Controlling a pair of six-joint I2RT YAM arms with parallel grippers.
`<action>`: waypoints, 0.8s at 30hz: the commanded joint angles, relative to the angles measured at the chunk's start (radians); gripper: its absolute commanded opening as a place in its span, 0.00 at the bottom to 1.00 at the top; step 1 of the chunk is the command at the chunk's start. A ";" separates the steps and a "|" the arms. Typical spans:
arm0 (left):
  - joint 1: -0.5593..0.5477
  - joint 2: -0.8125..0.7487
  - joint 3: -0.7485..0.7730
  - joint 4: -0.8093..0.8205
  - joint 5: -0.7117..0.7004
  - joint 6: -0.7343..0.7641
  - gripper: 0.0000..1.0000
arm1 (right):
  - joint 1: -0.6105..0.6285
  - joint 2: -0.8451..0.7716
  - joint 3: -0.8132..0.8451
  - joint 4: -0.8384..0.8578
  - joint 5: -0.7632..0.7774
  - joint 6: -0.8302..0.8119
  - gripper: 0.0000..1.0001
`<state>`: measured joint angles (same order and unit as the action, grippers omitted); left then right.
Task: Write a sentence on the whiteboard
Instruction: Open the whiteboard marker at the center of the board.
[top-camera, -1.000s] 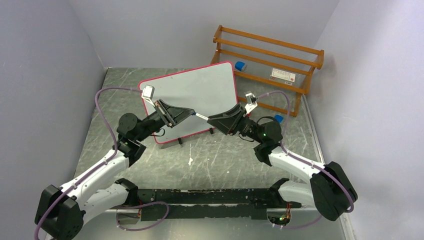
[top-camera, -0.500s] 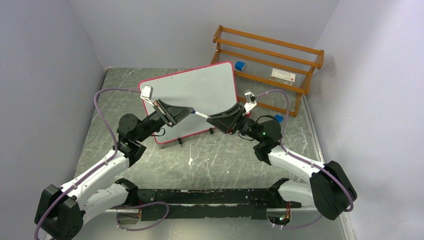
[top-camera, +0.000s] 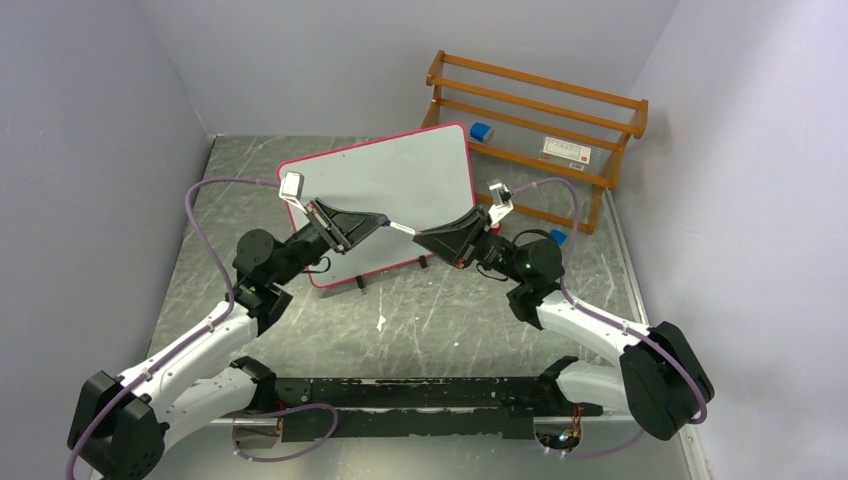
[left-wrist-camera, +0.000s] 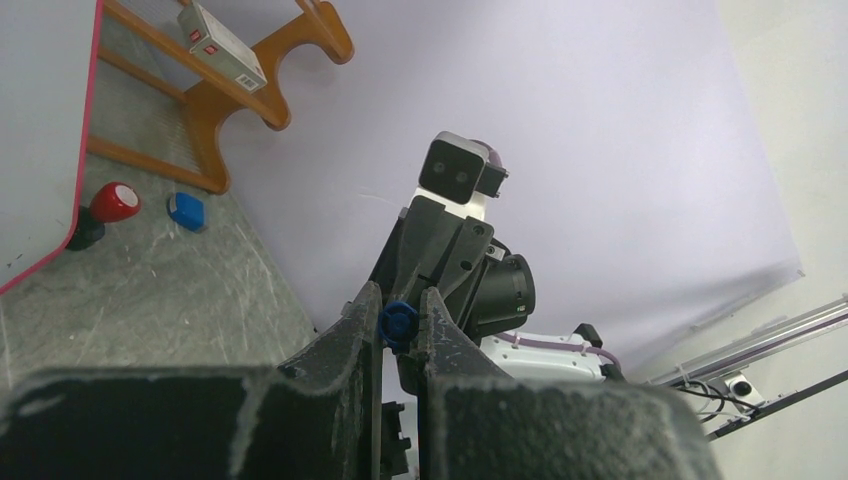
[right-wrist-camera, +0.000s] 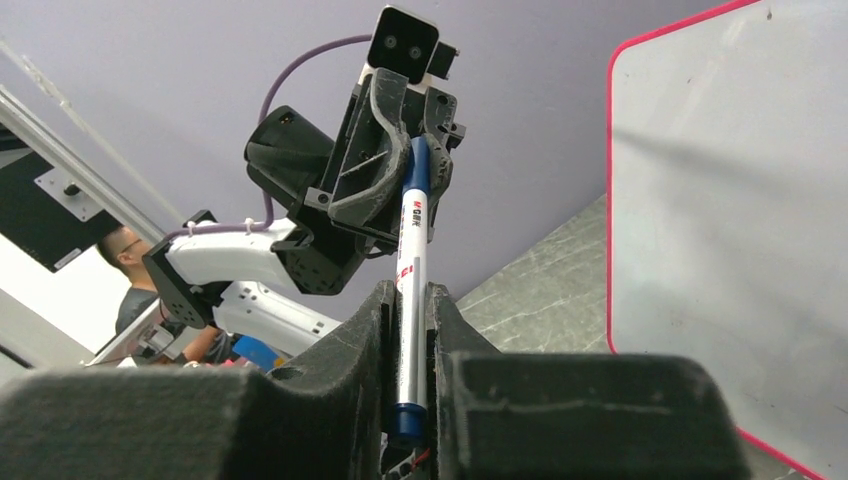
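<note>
The whiteboard, white with a pink-red frame, stands tilted at the back middle of the table; its face is blank and no sentence shows on it. Its edge also appears in the right wrist view and the left wrist view. A white marker with a blue cap hangs in the air in front of the board, between both grippers. My left gripper is shut on the blue cap end. My right gripper is shut on the marker barrel, both fingers pressed against it.
A wooden rack stands at the back right with a white labelled box on it. Small blue pieces lie by the rack and near the right arm. A red round thing sits by the board's foot. Grey walls enclose the table.
The right gripper's jaws have closed onto the marker barrel. Both arms have shifted only slightly; the left still holds the cap end.
</note>
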<state>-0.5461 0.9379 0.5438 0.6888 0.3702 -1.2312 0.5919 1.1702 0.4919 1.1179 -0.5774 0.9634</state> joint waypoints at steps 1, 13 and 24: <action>-0.006 -0.021 -0.014 0.013 -0.040 0.015 0.05 | -0.001 -0.006 0.003 0.102 -0.025 0.016 0.00; 0.066 -0.100 -0.019 -0.064 -0.160 0.022 0.05 | -0.017 -0.137 -0.052 -0.008 -0.002 -0.054 0.00; 0.113 -0.109 -0.008 -0.082 -0.148 0.034 0.05 | -0.083 -0.212 -0.110 -0.038 -0.008 -0.035 0.00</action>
<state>-0.4484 0.8440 0.5262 0.6075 0.2405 -1.2228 0.5308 0.9829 0.4026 1.0790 -0.5816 0.9329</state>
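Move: Between the two raised hands the marker is already gripped at both ends, with its cap in the left fingers. The marker barrel's middle lies about 5 cm right and 2 cm back of the left hand; the whiteboard's middle is some 17 cm ahead of that hand, 3 cm left and 20 cm below. From the right hand the marker cap is about 7 cm left and 3 cm ahead; the red-topped stamp stands roughly 18 cm right, 20 cm ahead, 28 cm below. Pulling the marker apart, both hands keep their grips and ease back less than a centimetre at first; then the left hand jumps left and forward about 5 cm with the cap, swinging some 15 degrees counter-clockwise. The right hand draws the barrel the other way, about 3 cm right and slightly back, tipping up a little. ##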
